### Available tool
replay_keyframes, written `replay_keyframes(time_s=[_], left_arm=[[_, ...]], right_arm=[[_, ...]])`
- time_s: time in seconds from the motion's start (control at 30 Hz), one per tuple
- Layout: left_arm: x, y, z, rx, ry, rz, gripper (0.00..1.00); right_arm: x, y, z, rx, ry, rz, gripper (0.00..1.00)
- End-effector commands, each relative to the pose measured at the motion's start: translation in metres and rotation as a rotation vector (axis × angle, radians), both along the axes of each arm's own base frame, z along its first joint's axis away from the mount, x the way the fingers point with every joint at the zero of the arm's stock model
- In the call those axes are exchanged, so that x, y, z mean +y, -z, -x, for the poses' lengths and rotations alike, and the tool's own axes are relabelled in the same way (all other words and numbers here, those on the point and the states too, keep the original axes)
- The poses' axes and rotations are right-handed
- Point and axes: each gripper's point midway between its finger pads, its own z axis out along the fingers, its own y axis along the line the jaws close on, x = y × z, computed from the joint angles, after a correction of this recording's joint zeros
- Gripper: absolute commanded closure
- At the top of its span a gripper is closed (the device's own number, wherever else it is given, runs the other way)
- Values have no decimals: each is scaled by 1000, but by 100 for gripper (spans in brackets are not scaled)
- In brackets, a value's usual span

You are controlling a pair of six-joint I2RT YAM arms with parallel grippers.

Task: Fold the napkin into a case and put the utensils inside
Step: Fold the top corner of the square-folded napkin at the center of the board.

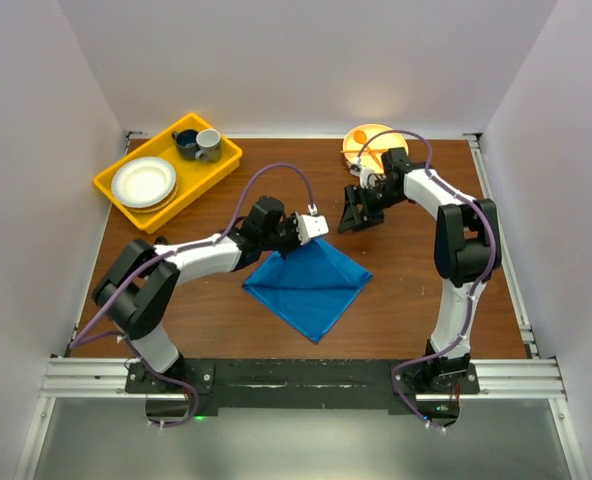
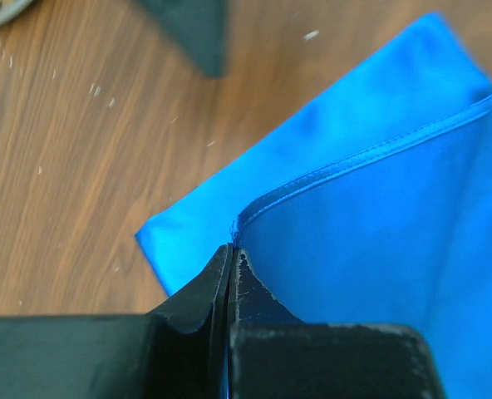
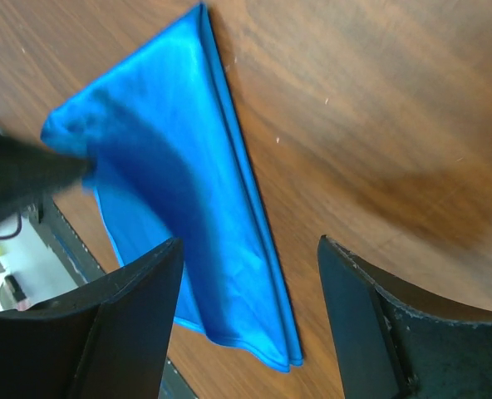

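The bright blue napkin (image 1: 311, 285) lies folded in two on the brown table, with one corner pulled up into a peak. My left gripper (image 1: 304, 243) is shut on that raised corner. In the left wrist view the closed fingertips (image 2: 232, 253) pinch the hemmed edge of the napkin (image 2: 371, 216). My right gripper (image 1: 356, 218) hangs open a little to the right of the peak, with nothing between its fingers. In the right wrist view the napkin (image 3: 171, 166) shows between and beyond the parted fingers (image 3: 250, 249), its stacked edges together at the near end. The utensils are on the plate at the back.
A yellow tray (image 1: 111, 185) at the back left holds white plates (image 1: 143, 182) and two mugs (image 1: 198, 143). An orange plate (image 1: 371, 140) sits at the back, behind the right arm. White walls enclose three sides of the table.
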Motion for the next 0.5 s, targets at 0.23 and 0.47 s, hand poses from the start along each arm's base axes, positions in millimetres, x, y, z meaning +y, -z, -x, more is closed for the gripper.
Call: replay_keyframes(time_s=[0.23, 0.47], left_arm=[[6, 11, -41, 107, -134, 68, 100], [12, 20, -52, 121, -210, 76, 100]], right_arm=[[4, -11, 12, -27, -56, -23, 32], [2, -4, 20, -3, -69, -19, 36]])
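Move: The left hand, pinching the napkin's lifted corner, has the napkin's top corner about 6 cm ahead, 1 cm to its left and some 5 cm below. On the table, the napkin's left corner lies roughly 15 cm to the left and 8 cm back, its right corner about 16 cm to the right and 5 cm back. From the right hand, that top corner is some 11 cm to its left, level with it fore and aft, and 5 cm lower. Still pinching the lifted corner in shut fingers, the left hand lowers it about 4 cm while carrying it some 3 cm forward and a little left, towards the napkin's top corner. The forward reach dies out early and the hand ends mostly sinking; the wrist turns around ten degrees counter-clockwise and tips slightly. ##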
